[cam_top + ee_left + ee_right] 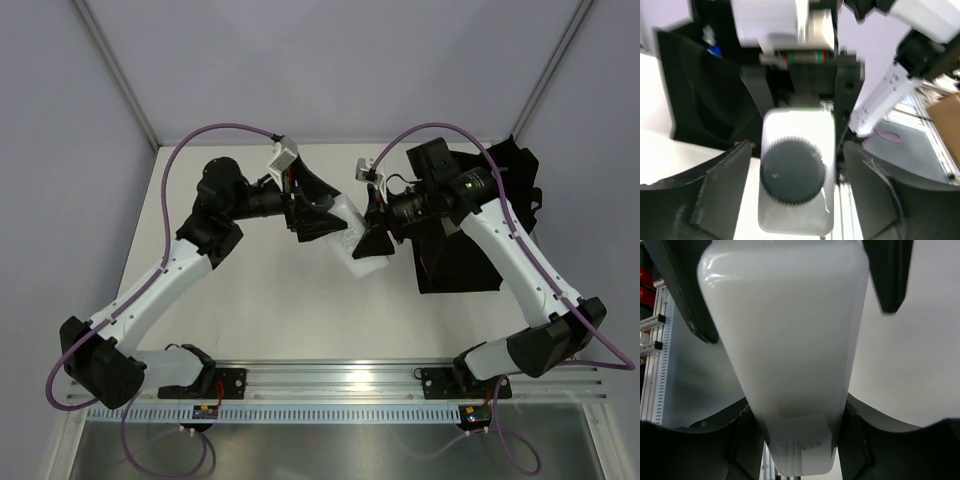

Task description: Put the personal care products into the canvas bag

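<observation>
A white bottle (348,232) with a grey cap hangs in the air over the middle of the table, between both grippers. My right gripper (372,238) is shut on the bottle (785,340), its fingers pressed against both sides. My left gripper (322,222) faces the grey cap (792,170) with its jaws open and a gap on each side of the bottle (799,129). The black canvas bag (455,255) lies at the right of the table, under my right arm. In the left wrist view the bag (700,105) shows behind the bottle, with a blue cap (714,50) inside it.
White enclosure walls stand at the left, back and right. An aluminium rail (340,378) runs along the near edge by the arm bases. Purple cables loop over both arms.
</observation>
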Tool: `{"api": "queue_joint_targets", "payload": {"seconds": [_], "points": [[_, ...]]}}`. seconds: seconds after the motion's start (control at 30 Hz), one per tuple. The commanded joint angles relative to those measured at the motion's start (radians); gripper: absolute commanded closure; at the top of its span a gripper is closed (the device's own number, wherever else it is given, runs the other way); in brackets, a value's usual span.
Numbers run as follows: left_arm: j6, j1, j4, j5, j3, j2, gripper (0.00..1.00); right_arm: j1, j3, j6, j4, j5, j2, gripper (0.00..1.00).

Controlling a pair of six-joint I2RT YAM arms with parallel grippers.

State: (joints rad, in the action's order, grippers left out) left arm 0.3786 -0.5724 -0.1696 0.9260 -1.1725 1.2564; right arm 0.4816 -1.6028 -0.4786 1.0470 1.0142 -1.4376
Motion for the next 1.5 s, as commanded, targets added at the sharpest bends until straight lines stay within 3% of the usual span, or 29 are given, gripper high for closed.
{"api": "queue_joint_targets", "payload": {"seconds": [0.0,0.03,0.23,0.47,0.6,0.83,1.13,1.33,1.47], "points": [[-0.017,0.012,-0.148,-0.102,-0.059,-0.074,0.12,-0.006,-0.045,-0.023,0.013,0.031,0.081,1.0],[-0.03,0.019,-0.104,-0.152,-0.07,-0.093,0.01,-0.032,-0.043,-0.018,0.008,0.023,0.092,1.0],[-0.184,0.068,0.139,-0.438,-0.156,-0.163,0.01,-0.211,-0.054,0.02,-0.022,0.037,0.19,1.0],[-0.282,0.075,0.249,-0.55,0.085,-0.297,0.01,-0.466,-0.175,0.095,-0.061,-0.152,0.24,1.0],[-0.31,0.075,0.294,-0.619,0.241,-0.402,0.01,-0.581,-0.226,-0.003,-0.056,-0.34,0.197,1.0],[-0.363,0.075,0.43,-0.736,0.369,-0.521,0.01,-0.658,-0.227,-0.175,-0.059,-0.552,0.083,1.0],[-0.406,0.075,0.495,-0.79,0.433,-0.62,0.01,-0.667,-0.197,-0.455,0.195,-0.687,0.046,1.0],[-0.415,0.074,0.509,-0.78,0.427,-0.608,0.01,-0.667,-0.106,-0.467,0.205,-0.73,0.017,1.0],[-0.417,0.075,0.51,-0.782,0.427,-0.609,0.01,-0.666,-0.072,-0.422,0.136,-0.79,-0.05,0.91]]}}
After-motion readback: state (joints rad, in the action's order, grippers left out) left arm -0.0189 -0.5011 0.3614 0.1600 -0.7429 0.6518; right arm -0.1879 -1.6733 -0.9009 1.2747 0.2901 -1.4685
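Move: The white bottle is already in the right hand's grip, its middle roughly 6 cm left of that hand and 3 cm above. The canvas bag it is taken to has its middle some 17 cm ahead, 31 cm right and 18 cm below; the cream bottle in the bag lies about 2 cm beyond and 2 cm left of the bag's middle. From the left hand, the white bottle's middle is about 8 cm right and 4 cm below, the bag about 16 cm ahead, 46 cm right, 25 cm below. The white bottle, kept pinched near its base, rides with the right hand some 30 cm to the right and about 11 cm forward into the bag's mouth, rising at first, then lowering while the wrist swings clockwise and tips the fingers down about 45 degrees. The left hand, its fingers already parting round the cap end, opens fully, lifts clear and backs off left, then sinks. ##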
